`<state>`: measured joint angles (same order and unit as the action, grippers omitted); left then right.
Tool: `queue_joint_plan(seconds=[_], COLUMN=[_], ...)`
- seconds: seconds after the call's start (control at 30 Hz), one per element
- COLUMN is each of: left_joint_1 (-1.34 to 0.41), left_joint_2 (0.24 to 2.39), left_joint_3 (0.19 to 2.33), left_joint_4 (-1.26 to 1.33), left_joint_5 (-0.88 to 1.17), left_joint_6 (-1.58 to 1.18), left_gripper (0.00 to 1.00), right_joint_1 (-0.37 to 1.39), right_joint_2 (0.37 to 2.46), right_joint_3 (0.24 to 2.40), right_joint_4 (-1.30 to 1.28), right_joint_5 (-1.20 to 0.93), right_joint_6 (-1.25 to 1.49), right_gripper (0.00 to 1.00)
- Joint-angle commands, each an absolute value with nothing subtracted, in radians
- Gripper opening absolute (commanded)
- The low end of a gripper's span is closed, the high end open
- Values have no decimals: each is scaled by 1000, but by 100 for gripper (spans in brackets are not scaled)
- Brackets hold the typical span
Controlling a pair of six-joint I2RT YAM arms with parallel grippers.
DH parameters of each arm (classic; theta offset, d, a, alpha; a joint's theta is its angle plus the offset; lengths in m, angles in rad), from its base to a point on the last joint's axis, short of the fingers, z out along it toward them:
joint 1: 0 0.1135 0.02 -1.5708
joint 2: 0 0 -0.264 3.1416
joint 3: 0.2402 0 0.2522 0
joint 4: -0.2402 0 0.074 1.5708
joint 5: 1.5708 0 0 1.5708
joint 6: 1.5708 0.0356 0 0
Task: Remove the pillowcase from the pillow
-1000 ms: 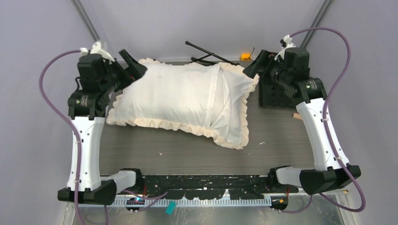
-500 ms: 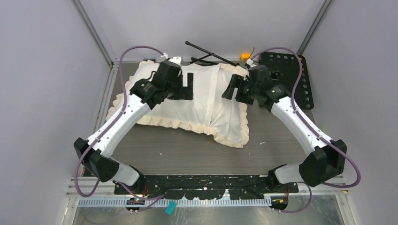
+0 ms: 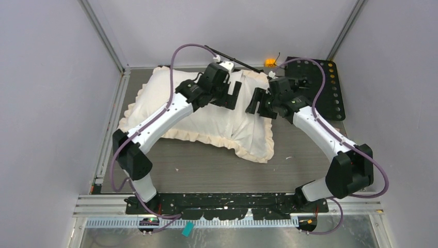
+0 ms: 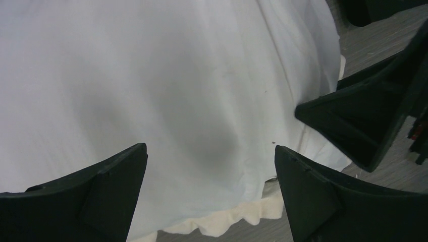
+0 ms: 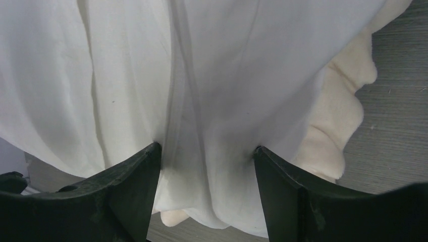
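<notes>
The pillowcase (image 3: pixel 201 116) lies cream-white face up on the table, with its ruffled frill (image 3: pixel 206 138) around the edge. The pillow is hidden inside it. My left gripper (image 3: pixel 235 96) is open and hovers over the cover's right-middle part; the left wrist view shows the smooth fabric (image 4: pixel 151 75) between its open fingers (image 4: pixel 210 148). My right gripper (image 3: pixel 256 102) is open over the cover's right end. In the right wrist view (image 5: pixel 207 148) its fingertips (image 5: pixel 146 161) touch folded fabric (image 5: pixel 227 75) and straddle a loose fold. The two grippers face each other closely.
A black perforated plate (image 3: pixel 320 88) lies at the back right. Thin black rods (image 3: pixel 232 58) and a small orange object (image 3: pixel 269 62) lie behind the pillowcase. The grey table top (image 3: pixel 206 168) shows in front. Enclosure walls stand on both sides.
Both arms have swung in from the table's sides over the pillowcase. The left gripper moved right to the cover's right-middle; the right gripper came down on the right end.
</notes>
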<state>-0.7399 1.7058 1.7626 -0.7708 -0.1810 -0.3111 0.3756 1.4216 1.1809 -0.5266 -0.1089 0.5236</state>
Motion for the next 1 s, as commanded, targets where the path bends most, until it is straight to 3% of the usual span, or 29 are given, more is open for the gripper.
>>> queue_joint_plan(seconds=[0.0,0.07,0.13,0.23,0.33,0.4,0.67,0.77,0.97], left_joint_1=[-769,-769,-769,-767,-765,-761,-669,-631,-545], left_joint_2=[1796,1857,1910,1983,2023,2027,1829,1739,1599], left_joint_3=[1867,1901,1944,2003,2011,1996,1672,1565,1458], left_joint_4=[-725,-735,-765,-837,-886,-911,-839,-817,-820], left_joint_5=[-132,-127,-144,-206,-265,-326,-407,-435,-434], left_joint_6=[-282,-297,-313,-336,-356,-376,-426,-419,-375], left_gripper=[100,100,100,100,99,94,34,29,28], right_joint_1=[374,375,374,373,374,374,375,394,489], right_joint_2=[1438,1427,1406,1385,1355,1322,1252,1267,1277], right_joint_3=[1150,1120,1081,1025,972,932,833,819,821], right_joint_4=[-469,-461,-448,-447,-447,-439,-410,-395,-353], right_joint_5=[-139,-102,-75,-31,17,56,-14,-69,-79], right_joint_6=[512,525,541,567,586,594,583,591,622], right_gripper=[70,61,43,33,30,30,29,29,34])
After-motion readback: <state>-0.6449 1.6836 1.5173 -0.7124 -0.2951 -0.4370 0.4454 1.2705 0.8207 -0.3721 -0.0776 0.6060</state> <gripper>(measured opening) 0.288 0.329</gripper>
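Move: Below the right hand, whose fingers are partly shut, the pillowcase fold lies about 4 cm down and 1 cm back, in line sideways. The case's right frill is some 5 cm to that hand's right, 8 cm down and level with it; the near right corner is 17 cm back and 3 cm right, 10 cm down. From the open left hand, the cloth beside the seam is about 3 cm ahead, 3 cm right and 9 cm down, and the near frill 9 cm back, level sideways, 16 cm down. Closing first, the right fingers sink onto the white cloth, pinch a fold beside the seam, then drag it back about 5 cm while sinking a little more. The left hand reaches down about 8 cm, going right and slightly forward, shuts on a ridge of the case, then pulls it left some 10 cm, turning counter-clockwise, away from the right hand. ##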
